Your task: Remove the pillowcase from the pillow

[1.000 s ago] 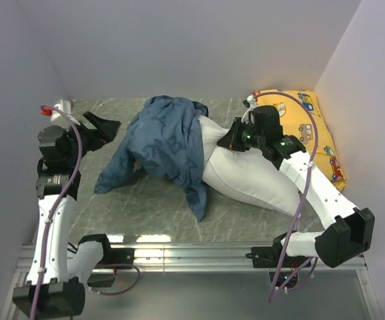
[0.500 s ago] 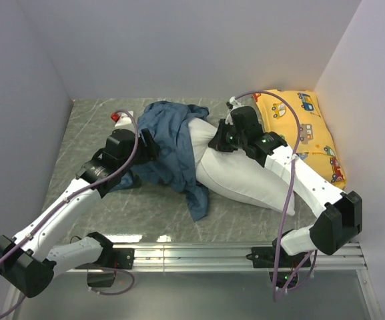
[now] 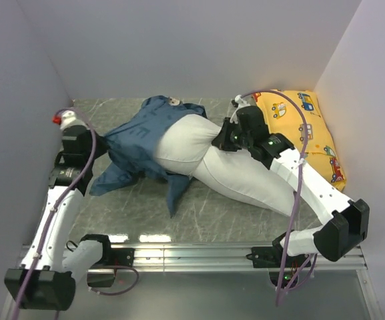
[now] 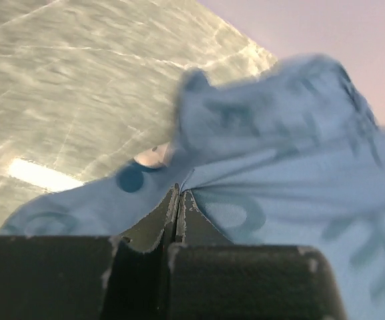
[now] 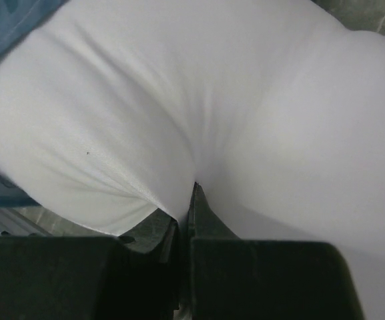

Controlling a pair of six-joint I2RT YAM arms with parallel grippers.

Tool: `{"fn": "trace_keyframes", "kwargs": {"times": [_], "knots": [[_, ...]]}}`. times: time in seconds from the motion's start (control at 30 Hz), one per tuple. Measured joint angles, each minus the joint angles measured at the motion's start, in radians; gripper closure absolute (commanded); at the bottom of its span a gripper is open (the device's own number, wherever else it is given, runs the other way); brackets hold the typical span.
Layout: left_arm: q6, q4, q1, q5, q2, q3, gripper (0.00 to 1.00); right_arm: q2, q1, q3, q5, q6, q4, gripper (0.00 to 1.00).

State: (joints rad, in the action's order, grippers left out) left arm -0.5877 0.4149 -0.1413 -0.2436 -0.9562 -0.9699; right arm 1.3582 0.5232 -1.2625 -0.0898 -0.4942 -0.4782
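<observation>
The blue printed pillowcase lies stretched leftward over the far end of the white pillow, which runs diagonally across the table. A long bare stretch of pillow shows, bulging where the case ends. My left gripper is at the case's left edge, shut on a fold of the blue pillowcase; in the left wrist view the left gripper pinches taut cloth. My right gripper is shut on the pillow's upper middle. The right wrist view shows white pillow fabric puckered into the right gripper.
A yellow car-print pillow leans in the back right corner behind the right arm. Grey walls close in on the left, back and right. The marbled table ends at a metal rail in front.
My left arm reached into the pillowcase, shut on it and pulled it left. The case has slid off further and more white pillow shows. The right gripper kept its hold.
</observation>
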Motion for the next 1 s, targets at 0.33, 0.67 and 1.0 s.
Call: {"fn": "trace_keyframes", "kwargs": {"times": [0.33, 0.67, 1.0], "knots": [[-0.077, -0.134, 0.53, 0.381, -0.055, 0.143, 1.0, -0.175, -0.113, 0.006, -0.071, 0.009, -0.086, 1.0], [-0.117, -0.215, 0.563, 0.433, -0.117, 0.212, 0.99, -0.243, -0.138, -0.038, -0.093, 0.008, -0.111, 1.0], [-0.167, -0.258, 0.597, 0.461, -0.195, 0.267, 0.99, -0.317, -0.156, -0.215, -0.125, -0.007, -0.151, 1.0]]}}
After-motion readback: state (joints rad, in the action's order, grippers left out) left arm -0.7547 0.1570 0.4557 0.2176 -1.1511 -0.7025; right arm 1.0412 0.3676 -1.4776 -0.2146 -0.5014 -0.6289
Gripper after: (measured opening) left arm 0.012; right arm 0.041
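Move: The left hand already pinches the outer edge of the pillowcase, whose middle lies about 16 cm to its right, 5 cm farther out and 12 cm below; the pillow's middle is some 45 cm to its right, 5 cm ahead and 11 below. The right hand grips the pillow, centred roughly 3 cm left, 2 cm ahead and 10 below it; the yellow pillow lies some 33 cm to its right, 15 cm ahead and 20 below. Left pulls the pinched pillowcase 12 cm left and down while right lifts the pinched pillow about 17 cm. ##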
